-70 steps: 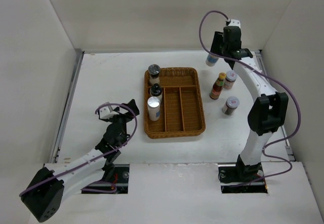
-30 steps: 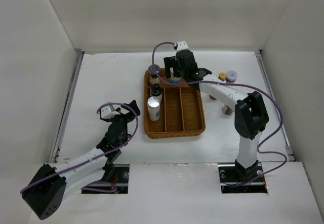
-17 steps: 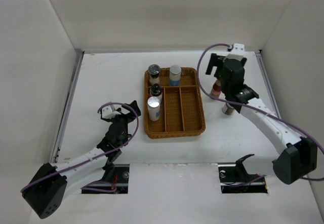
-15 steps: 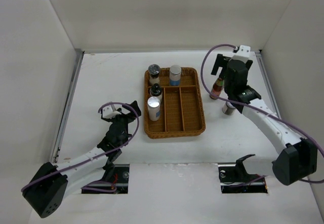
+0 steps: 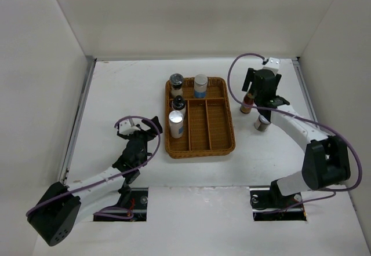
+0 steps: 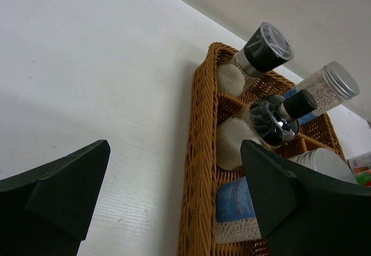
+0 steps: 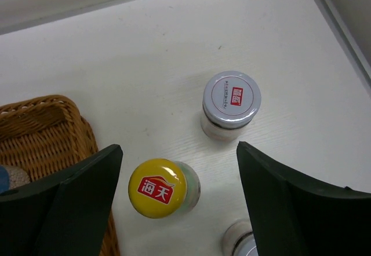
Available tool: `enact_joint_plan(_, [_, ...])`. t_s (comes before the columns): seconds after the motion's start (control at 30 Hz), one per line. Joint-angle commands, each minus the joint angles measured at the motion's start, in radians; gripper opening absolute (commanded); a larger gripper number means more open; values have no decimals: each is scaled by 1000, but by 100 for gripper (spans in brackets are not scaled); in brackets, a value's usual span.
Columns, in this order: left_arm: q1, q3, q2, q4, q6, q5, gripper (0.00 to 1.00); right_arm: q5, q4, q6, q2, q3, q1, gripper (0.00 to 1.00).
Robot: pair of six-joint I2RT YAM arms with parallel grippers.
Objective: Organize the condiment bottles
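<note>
A wicker basket [image 5: 214, 123] holds a dark-lidded grinder [image 5: 176, 84], a silver-capped shaker [image 5: 200, 84], a small dark-capped bottle [image 5: 178, 102] and a white shaker standing upright [image 5: 176, 124]. To its right on the table stand the yellow-capped red sauce bottle [image 5: 247, 103] and a pale-lidded jar [image 5: 262, 122]. My right gripper [image 5: 253, 89] hovers open over the sauce bottle. In the right wrist view the yellow cap [image 7: 161, 187] lies between the spread fingers, nearer the left one and untouched, with one pale-lidded jar [image 7: 231, 99] beyond it and another jar [image 7: 243, 244] at the bottom edge. My left gripper [image 5: 148, 130] is open and empty, left of the basket.
The left wrist view looks along the basket's left rim [image 6: 200, 146], with the grinder [image 6: 264, 50], the silver-capped shaker [image 6: 327, 82] and the standing white shaker [image 6: 261, 204] inside. White walls enclose the table on three sides. The basket's two right-hand long compartments [image 5: 219, 120] hold nothing.
My right gripper left the silver-capped shaker standing in the basket, swung right and came down over the yellow-capped sauce bottle. The left arm has barely shifted.
</note>
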Motion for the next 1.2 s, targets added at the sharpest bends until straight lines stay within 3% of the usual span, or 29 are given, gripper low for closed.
enact_joint_plan(0.0, [7,22,-2,49,-4,12,100,-26,81,22,22,-3,2,83])
enact_joint_plan(0.13, [9,27,17,49,-5,12,100,-26,81,25,55,3,2,59])
enact_joint_plan(0.2, [9,25,16,49,-8,12,100,-19,81,18,62,6,8,57])
enact_joint_plan(0.27, [9,30,21,52,-8,12,100,-5,83,19,64,6,18,45])
enact_joint_plan(0.33, [10,31,33,55,-7,12,100,24,106,21,49,-4,22,39])
enact_joint_plan(0.6, [10,30,50,61,-13,24,100,118,164,-82,-115,48,106,34])
enact_joint_plan(0.77, [10,30,60,78,-14,26,100,118,117,-105,-168,103,241,35])
enact_joint_plan(0.97, [12,18,44,78,-25,9,100,86,121,-81,-114,172,431,35])
enact_joint_plan(1.17, [15,8,37,79,-42,4,100,12,133,-55,4,265,508,35])
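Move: The red sauce bottle with the yellow cap stands almost under my right hand, its middle about 7 cm below, 1 cm ahead and 1 cm left. One grey-lidded jar stands some 6 cm ahead and 6 cm to the right; a second grey-lidded jar is about 8 cm back and 6 cm right. The basket's middle lies roughly 22 cm left and 3 cm back. From my left hand the bottle is about 46 cm right and 15 cm ahead. With my right hand I sink about 2.5 cm and close my fingers on the sauce bottle just below its yellow cap. Keeping hold, I lift it some 11 cm and swing it about 20 cm left and 6 cm back, up and away from the two jars and over the basket, while the wrist turns nearly 30 degrees counter-clockwise and the fingers tip up a little. ##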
